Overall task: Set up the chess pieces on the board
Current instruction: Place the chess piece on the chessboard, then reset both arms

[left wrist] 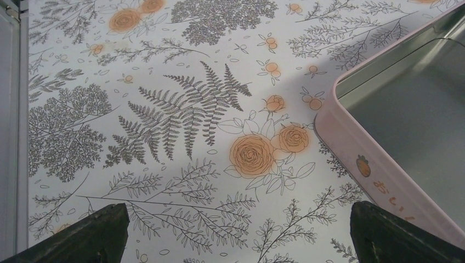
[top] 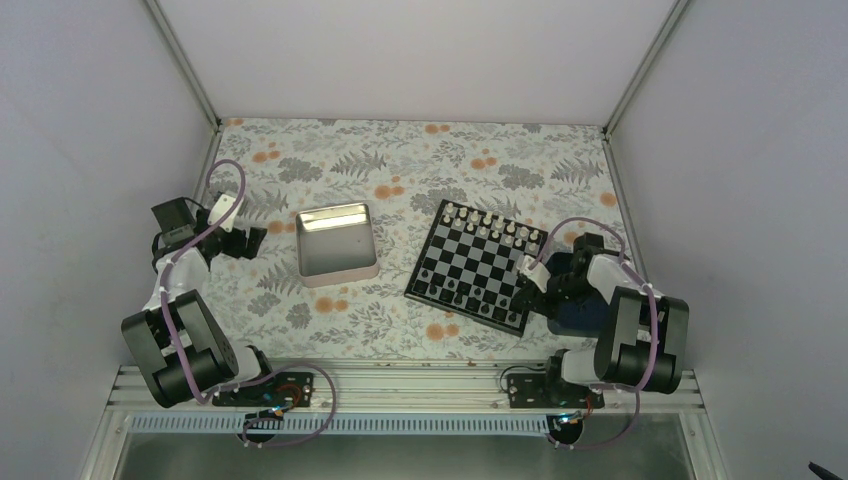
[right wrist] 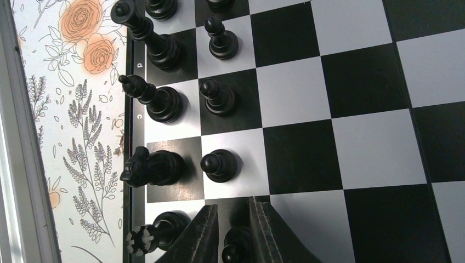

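Note:
The board point(top: 470, 255) lies tilted at the right of the table. Several black chess pieces point(top: 458, 291) line its near rows, and white ones point(top: 487, 224) line its far rows. In the right wrist view a rook point(right wrist: 159, 227), a knight point(right wrist: 151, 167) and a bishop point(right wrist: 156, 101) stand on the edge row of the board point(right wrist: 356, 82), with pawns point(right wrist: 219, 164) beside them. My right gripper point(right wrist: 232, 201) straddles one black pawn point(right wrist: 236, 246) standing on a dark square. Its jaws are slightly apart, with a thin gap on the pawn's left. My left gripper point(left wrist: 239, 207) hangs wide open over the floral cloth.
A silver square tin point(top: 336, 243) with a pink rim point(left wrist: 351, 153) sits left of the board, just right of my left gripper point(top: 250, 240). A dark blue tray point(top: 575, 315) shows under the right arm. Frame walls close in the table on three sides.

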Robot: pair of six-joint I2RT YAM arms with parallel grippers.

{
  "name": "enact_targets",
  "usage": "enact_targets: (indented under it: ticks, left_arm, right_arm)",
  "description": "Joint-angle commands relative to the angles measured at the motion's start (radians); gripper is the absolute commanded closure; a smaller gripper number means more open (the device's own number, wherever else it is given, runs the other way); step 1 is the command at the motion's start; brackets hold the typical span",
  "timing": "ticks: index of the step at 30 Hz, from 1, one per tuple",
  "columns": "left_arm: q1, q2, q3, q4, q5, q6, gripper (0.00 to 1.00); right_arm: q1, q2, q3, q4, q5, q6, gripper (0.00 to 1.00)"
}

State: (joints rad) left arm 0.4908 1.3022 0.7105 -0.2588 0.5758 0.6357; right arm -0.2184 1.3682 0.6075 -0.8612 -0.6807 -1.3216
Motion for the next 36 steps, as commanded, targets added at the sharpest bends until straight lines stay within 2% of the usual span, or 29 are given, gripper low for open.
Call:
enact_targets:
  ticks: [1,9,15,17,19,20,22,24,26,30,36]
  left_arm:
    - [0.001,0.000,-0.010,0.030,0.005,0.010,0.00]
    - [0.001,-0.001,-0.014,0.029,0.001,0.016,0.00]
    - [0.002,-0.008,-0.013,0.027,0.013,0.017,0.00]
    - [0.001,-0.011,-0.008,0.025,0.016,0.019,0.00]
    - [0.002,-0.015,-0.002,0.023,0.015,0.018,0.00]
    - [0.001,-0.017,0.002,0.023,0.016,0.017,0.00]
    - [0.001,-0.023,0.003,0.026,0.022,0.014,0.00]
    - [0.000,-0.029,0.000,0.030,0.036,0.010,0.00]
    - [0.001,-0.032,-0.005,0.034,0.045,0.009,0.00]
    - [0.001,-0.026,-0.010,0.046,0.050,0.006,0.00]
    - [0.001,-0.025,-0.001,0.046,0.062,-0.004,0.00]
  right_arm:
    - [-0.011,0.004,0.023,-0.012,-0.042,-0.025,0.83]
    - [-0.010,-0.020,0.035,-0.022,-0.016,-0.017,0.80]
    - [-0.010,-0.107,0.063,-0.086,-0.012,-0.012,0.64]
    - [-0.011,-0.157,0.095,-0.127,-0.021,-0.008,0.51]
    - [-0.011,-0.215,0.141,-0.186,-0.041,-0.021,0.10]
    - [-0.010,-0.246,0.169,-0.206,-0.056,-0.013,0.01]
    - [-0.011,-0.302,0.246,-0.228,-0.091,0.034,0.00]
    - [-0.011,-0.343,0.313,-0.173,-0.118,0.177,0.00]
    - [-0.011,-0.388,0.349,-0.101,-0.130,0.254,0.00]
    - [-0.011,-0.473,0.331,0.081,-0.132,0.436,0.00]
    - [-0.011,-0.445,0.317,0.259,-0.195,0.639,0.00]
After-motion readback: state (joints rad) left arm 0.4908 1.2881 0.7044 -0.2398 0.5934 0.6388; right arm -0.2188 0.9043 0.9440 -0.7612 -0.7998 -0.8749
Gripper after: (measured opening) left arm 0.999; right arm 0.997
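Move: The black pawn being set down stands between the right hand's barely parted fingertips, its middle about 1 cm below the hand point. The black rook stands roughly 3 cm nearer the base and 1 cm left of the hand, the black knight 2 cm back and 4 cm left, the next black pawn 3 cm left and 1 cm ahead. From the idle left hand, the pawn lies some 62 cm right, 14 cm back and 9 cm below. The right hand lingers at the pawn, then spreads its fingers from nearly shut to wide open, letting go of the pawn as it begins to lift. It climbs fast and almost straight up, some 22 cm, drifting about 7 cm forward towards the white pieces' end while the wrist tips its fingers up by some 35 degrees and swings about 15 degrees clockwise. ##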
